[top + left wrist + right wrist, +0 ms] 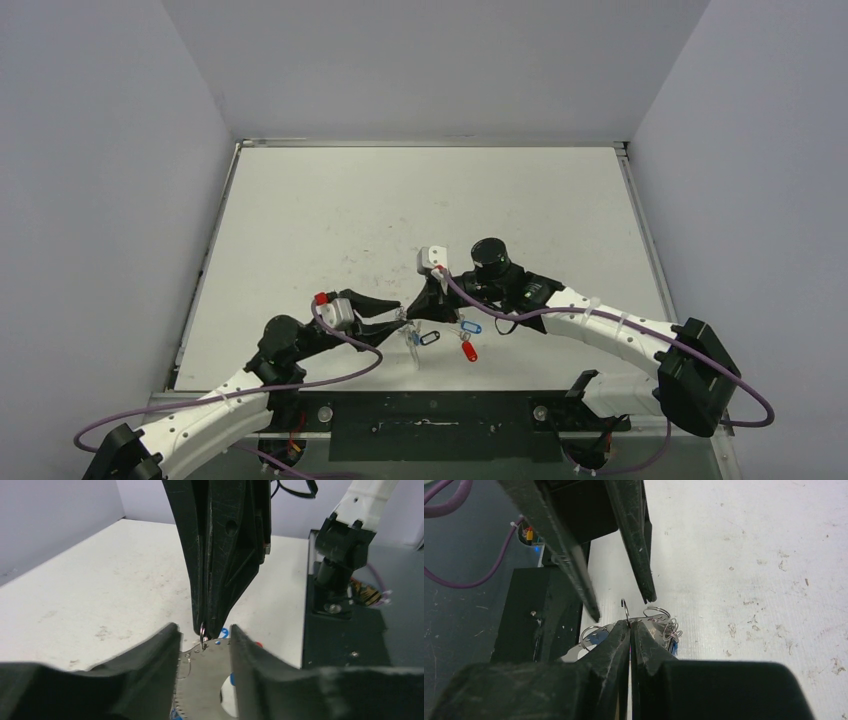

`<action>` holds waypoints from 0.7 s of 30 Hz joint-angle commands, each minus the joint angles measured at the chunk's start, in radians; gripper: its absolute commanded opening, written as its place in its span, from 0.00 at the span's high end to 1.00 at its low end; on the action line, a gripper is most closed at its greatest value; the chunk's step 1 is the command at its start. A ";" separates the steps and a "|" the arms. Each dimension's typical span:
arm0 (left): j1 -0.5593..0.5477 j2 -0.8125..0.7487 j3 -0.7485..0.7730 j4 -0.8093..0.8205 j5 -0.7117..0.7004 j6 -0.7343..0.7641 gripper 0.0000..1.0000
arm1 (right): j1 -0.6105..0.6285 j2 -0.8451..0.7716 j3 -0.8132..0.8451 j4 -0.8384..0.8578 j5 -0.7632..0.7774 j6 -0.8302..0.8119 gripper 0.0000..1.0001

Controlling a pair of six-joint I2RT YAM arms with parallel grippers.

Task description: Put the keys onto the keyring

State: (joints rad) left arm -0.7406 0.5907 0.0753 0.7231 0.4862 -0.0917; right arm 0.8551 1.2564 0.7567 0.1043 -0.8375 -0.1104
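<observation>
My right gripper is shut on a thin metal ring, the keyring, which pokes up edge-on between its fingertips. From it hangs a flat silver plate with wire rings through its edge. That plate lies in the gap between the spread fingers of my left gripper, which is open. More wire loops bunch beside the right fingertips. From above, both grippers meet near the table's front middle: the left gripper and the right gripper. A black tag, a blue tag and a red tag lie just beneath them.
The white table is walled on three sides by grey panels. A black base plate runs along the near edge just in front of the keys. Purple cables trail from both arms. The right arm's base stands close on the right in the left wrist view.
</observation>
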 commanded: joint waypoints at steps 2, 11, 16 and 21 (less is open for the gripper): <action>-0.003 -0.048 0.030 0.040 -0.005 -0.009 0.42 | -0.032 -0.021 0.026 0.067 0.007 0.045 1.00; -0.003 -0.271 0.085 -0.275 -0.137 0.080 0.22 | -0.128 -0.077 0.056 0.031 0.095 0.162 1.00; -0.003 -0.285 0.084 -0.362 -0.241 0.016 0.22 | -0.209 -0.166 0.066 -0.030 0.228 0.220 1.00; -0.003 -0.178 0.109 -0.408 -0.261 -0.022 0.23 | -0.263 -0.279 0.067 -0.098 0.394 0.254 1.00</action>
State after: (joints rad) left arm -0.7410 0.3351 0.1207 0.3767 0.2760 -0.0711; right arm 0.6224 1.0737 0.7650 0.0132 -0.5934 0.0986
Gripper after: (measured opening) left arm 0.781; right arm 0.027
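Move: The right gripper already holds the keyring by a small wire ring, its plate hanging with the middle about 7 cm below and 3 cm back of the fingers, 1 cm to their right. From this hand, some 18 cm lower on the table, the blue tag lies 12 cm right and 3 cm ahead, the loose key beside it 9 cm right and 5 cm ahead, the red tag 12 cm right and 2 cm back. From the left hand, the plate's middle is about 3 cm right, 3 cm back and 8 cm below. Keep the right gripper shut on the wire ring and carry the keyring away from the left hand, about 9 cm forward and 6 cm right, swinging clockwise some 30 degrees and rising towards the end. Spread the left fingers wide, drawing the hand up and left clear of the ring, then sink nearly back to its starting height while easing forward. ##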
